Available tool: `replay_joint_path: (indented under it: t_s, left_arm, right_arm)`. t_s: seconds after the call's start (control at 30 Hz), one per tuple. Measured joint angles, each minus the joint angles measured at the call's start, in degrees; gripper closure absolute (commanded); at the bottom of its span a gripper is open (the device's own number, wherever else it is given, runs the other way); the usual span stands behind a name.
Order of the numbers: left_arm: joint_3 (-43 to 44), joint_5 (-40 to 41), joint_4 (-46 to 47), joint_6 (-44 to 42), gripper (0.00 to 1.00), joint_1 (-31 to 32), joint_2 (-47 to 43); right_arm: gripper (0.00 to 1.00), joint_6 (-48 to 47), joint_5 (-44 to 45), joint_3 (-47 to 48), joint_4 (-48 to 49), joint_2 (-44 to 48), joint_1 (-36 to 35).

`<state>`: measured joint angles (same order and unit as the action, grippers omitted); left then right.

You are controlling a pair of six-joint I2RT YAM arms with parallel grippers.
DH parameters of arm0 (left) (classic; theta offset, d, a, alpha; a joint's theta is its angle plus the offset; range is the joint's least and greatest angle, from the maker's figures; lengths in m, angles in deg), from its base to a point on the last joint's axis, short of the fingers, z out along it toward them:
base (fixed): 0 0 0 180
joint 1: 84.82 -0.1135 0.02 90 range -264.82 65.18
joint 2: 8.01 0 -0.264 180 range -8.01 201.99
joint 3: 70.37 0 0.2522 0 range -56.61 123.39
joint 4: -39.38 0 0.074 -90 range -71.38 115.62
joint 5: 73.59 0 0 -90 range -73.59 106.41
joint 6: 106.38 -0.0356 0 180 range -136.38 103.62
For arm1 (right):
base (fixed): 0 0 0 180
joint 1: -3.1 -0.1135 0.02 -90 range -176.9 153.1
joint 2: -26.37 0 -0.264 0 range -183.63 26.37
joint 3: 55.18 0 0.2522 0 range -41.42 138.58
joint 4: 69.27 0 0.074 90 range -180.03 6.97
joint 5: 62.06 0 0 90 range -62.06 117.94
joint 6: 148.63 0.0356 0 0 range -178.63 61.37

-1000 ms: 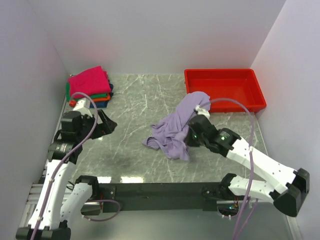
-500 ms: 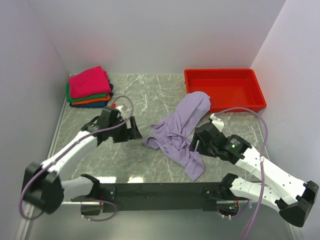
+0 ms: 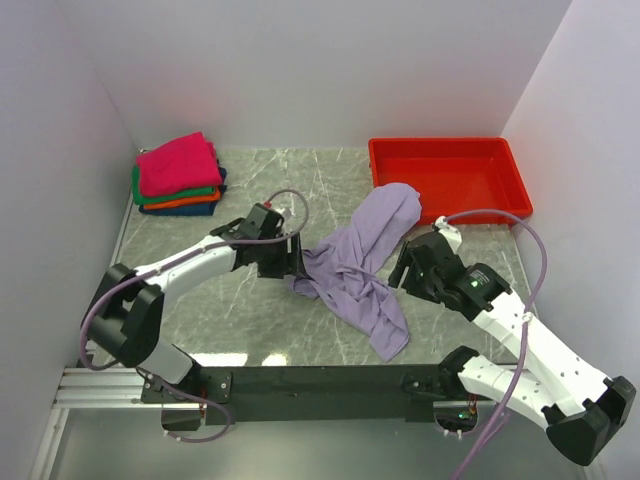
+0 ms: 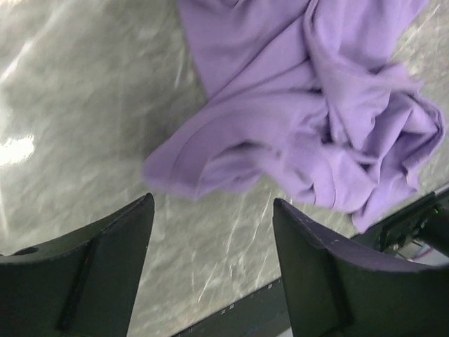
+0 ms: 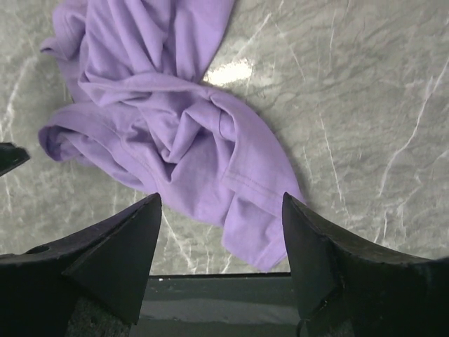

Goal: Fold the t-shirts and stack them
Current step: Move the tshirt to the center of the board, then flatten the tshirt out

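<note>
A pale lavender t-shirt (image 3: pixel 352 268) lies crumpled on the marble table, one end reaching toward the red tray, another toward the front rail. Folded t-shirts (image 3: pixel 178 173) sit stacked at the back left, magenta on top, then green, orange and dark blue. My left gripper (image 3: pixel 296 260) is open just off the shirt's left edge. In the left wrist view it (image 4: pixel 212 203) has only bare table between its fingers, with the shirt (image 4: pixel 302 119) just beyond. My right gripper (image 3: pixel 404 272) is open beside the shirt's right side. In the right wrist view it (image 5: pixel 221 200) hovers over the shirt (image 5: pixel 168 133), holding nothing.
A red plastic tray (image 3: pixel 505 205) stands at the back right, and the shirt's top end lies against its near left corner. White walls close in the left, back and right. A black rail (image 3: pixel 320 380) runs along the front edge.
The right gripper opened and let go of the lavender shirt, which dropped and spread toward the front rail. The left arm swung from near the stack over to the shirt's left edge.
</note>
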<state>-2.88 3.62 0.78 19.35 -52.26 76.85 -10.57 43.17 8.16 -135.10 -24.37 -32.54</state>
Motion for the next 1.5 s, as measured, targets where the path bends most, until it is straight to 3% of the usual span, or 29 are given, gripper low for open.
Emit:
replay_joint_path:
  t_s: [0.13,0.43,0.5,0.53,0.57,0.6,0.63,0.9,1.07,1.27,1.43,1.5]
  left_arm:
    - [3.69,2.16,-0.72,-0.09,0.35,1.95,3.98]
    - [8.41,6.03,-6.38,-0.09,0.38,4.42,10.36]
    - [8.92,7.08,-7.41,-0.11,0.43,5.40,10.60]
    - [9.03,7.17,-7.54,-0.11,0.47,5.73,10.60]
    - [9.09,7.19,-7.56,-0.07,0.61,6.01,10.62]
    - [9.09,7.13,-7.54,0.00,0.77,6.29,10.64]
    - [9.09,7.06,-7.56,-0.09,0.99,6.49,10.67]
    - [9.99,10.16,-10.62,-0.72,1.00,7.02,10.29]
    - [14.51,17.25,-17.90,-1.05,1.00,6.05,2.73]
    - [15.80,20.79,-21.40,-2.89,1.00,-4.83,-13.73]
    - [14.23,20.09,-22.01,-4.94,1.00,-8.72,-18.10]
    - [12.92,18.10,-21.97,-4.92,0.88,-8.57,-17.53]
  right_arm:
    - [0.25,-1.25,-0.37,0.00,0.66,1.05,1.05]
    - [0.25,-1.77,-0.94,-0.02,1.92,3.56,1.90]
    - [0.25,-1.92,-1.09,-0.09,2.27,3.96,2.01]
    - [0.25,-1.99,-1.16,-0.11,2.40,4.02,2.05]
    - [0.25,-2.10,-1.20,-0.11,2.58,4.04,2.10]
    - [0.25,-2.12,-1.25,-0.11,2.75,4.04,2.14]
    - [0.25,-2.14,-1.29,-0.11,2.95,4.02,2.14]
    - [0.26,-2.58,-1.18,-0.11,4.50,3.65,2.16]
    - [0.27,-3.41,-0.79,-0.07,5.40,1.81,2.21]
    - [0.27,-5.35,-0.76,0.61,6.80,-1.27,2.32]
    - [0.27,-8.63,-2.60,2.14,11.67,-7.69,2.45]
    - [0.27,-9.94,-3.65,2.93,13.62,-12.13,2.47]
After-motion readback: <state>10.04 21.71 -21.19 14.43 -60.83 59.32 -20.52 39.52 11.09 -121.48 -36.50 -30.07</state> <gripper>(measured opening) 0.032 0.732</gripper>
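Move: The left hand, open, hovers beside the t-shirt's left corner, which is roughly 2 cm to its right, 1 cm back and 4 cm below; the t-shirt's middle is some 15 cm right and 3 cm ahead. From this hand the folded stack lies about 24 cm ahead and 24 cm left. From the open right hand the t-shirt's middle is about 8 cm ahead, 8 cm left and 11 cm down; the red tray lies some 28 cm ahead and 13 cm right. The left hand sinks about 3 cm and edges 2 cm right onto the t-shirt's left corner, shuts its fingers fully, then comes up and away to the left, some 16 cm up and 13 cm left of that low spot, fingers shut and empty. Meanwhile the right hand, still open, rises about 2 cm over the t-shirt, then comes back down and goes forward and left towards its middle, ending about 6 cm ahead and 3 cm left of its start. ##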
